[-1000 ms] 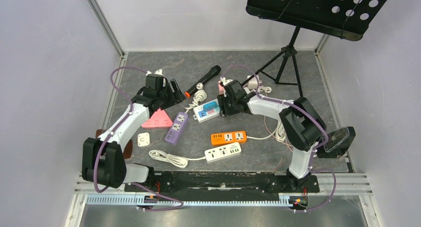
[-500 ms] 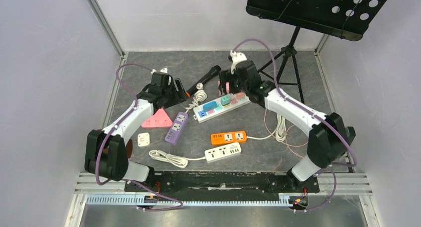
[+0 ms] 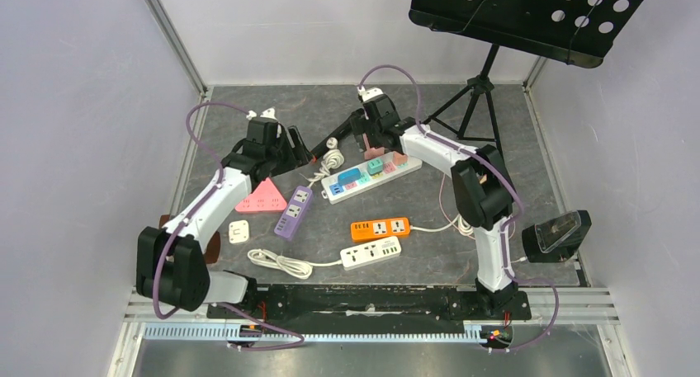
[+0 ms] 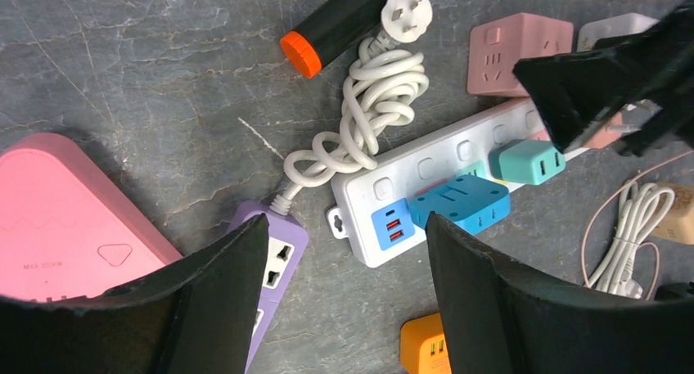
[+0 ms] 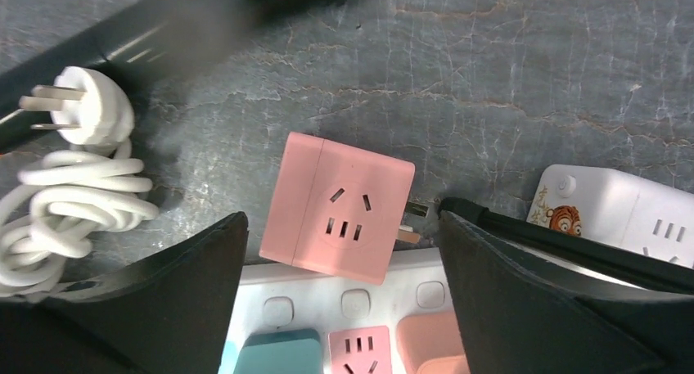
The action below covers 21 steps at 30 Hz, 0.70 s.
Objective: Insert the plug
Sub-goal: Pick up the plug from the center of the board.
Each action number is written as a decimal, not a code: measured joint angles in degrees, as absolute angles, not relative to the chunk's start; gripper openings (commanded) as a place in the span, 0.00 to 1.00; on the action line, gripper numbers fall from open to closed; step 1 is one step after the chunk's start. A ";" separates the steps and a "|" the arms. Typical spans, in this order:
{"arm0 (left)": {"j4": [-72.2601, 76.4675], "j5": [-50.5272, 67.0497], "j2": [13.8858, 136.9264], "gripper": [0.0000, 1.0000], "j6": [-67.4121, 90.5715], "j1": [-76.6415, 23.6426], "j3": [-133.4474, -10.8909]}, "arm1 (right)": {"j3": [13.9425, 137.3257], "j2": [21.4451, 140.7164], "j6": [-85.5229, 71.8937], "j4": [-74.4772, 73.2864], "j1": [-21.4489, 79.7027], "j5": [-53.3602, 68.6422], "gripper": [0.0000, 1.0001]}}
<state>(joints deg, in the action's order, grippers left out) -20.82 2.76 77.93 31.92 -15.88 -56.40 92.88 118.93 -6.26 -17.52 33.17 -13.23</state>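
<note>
A white power strip (image 3: 378,174) lies mid-table with blue (image 4: 458,204), teal (image 4: 528,161) and pink (image 5: 360,349) adapters seated in it. A loose pink cube plug (image 5: 340,206) lies on its side on the far side of the strip, its metal prongs (image 5: 409,223) pointing right. My right gripper (image 5: 344,214) hovers over this cube, open, one finger on either side and not touching it. My left gripper (image 4: 348,223) hangs open and empty above the strip's left end and the purple strip (image 4: 274,259). A white plug (image 5: 82,108) with coiled cord (image 4: 368,104) lies unplugged.
A black microphone with an orange end (image 4: 327,30) lies beside the white plug. A white tiger-print cube (image 5: 610,206) sits right of the pink cube. A pink triangular unit (image 3: 262,197), orange strip (image 3: 380,227), another white strip (image 3: 371,253) and a music stand tripod (image 3: 470,105) share the table.
My right arm rose off the white strip and swung to its far side, opening its jaws; it now sits over the pink cube. The left arm barely moved.
</note>
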 measured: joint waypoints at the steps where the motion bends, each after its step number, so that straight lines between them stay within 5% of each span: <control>1: -20.86 2.55 77.41 0.76 31.92 -15.88 -56.40 | 92.90 119.42 -6.07 -17.47 33.15 -13.30 0.81; 11: -20.93 1.56 75.42 0.76 31.90 -15.88 -56.23 | 93.93 122.76 -4.80 -16.82 33.15 -12.60 0.61; 17: -21.21 1.56 74.70 0.76 31.88 -15.88 -55.88 | 94.28 122.96 -3.86 -16.45 32.73 -10.76 0.33; 21: -20.97 1.54 72.29 0.76 31.88 -15.88 -55.42 | 92.77 122.48 -2.83 -12.14 32.16 -4.05 0.28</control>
<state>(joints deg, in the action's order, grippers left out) -20.97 1.54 72.29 31.88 -15.88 -55.42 92.77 122.48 -2.83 -12.14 32.16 -4.05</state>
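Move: The pink plug lies right under the right hand's open fingers, about 3 cm below and 1 cm ahead. The teal plug on the white power strip is some 5 cm behind that hand and 1 cm to its left. The white round plug lies about 11 cm left and 2 cm ahead. From the left hand, the pink plug is roughly 10 cm ahead, 16 cm right and 10 cm below. Right hand sinks 2.5 cm, pinches the pink plug, then swings left 2 cm; left hand rises 2.5 cm. ##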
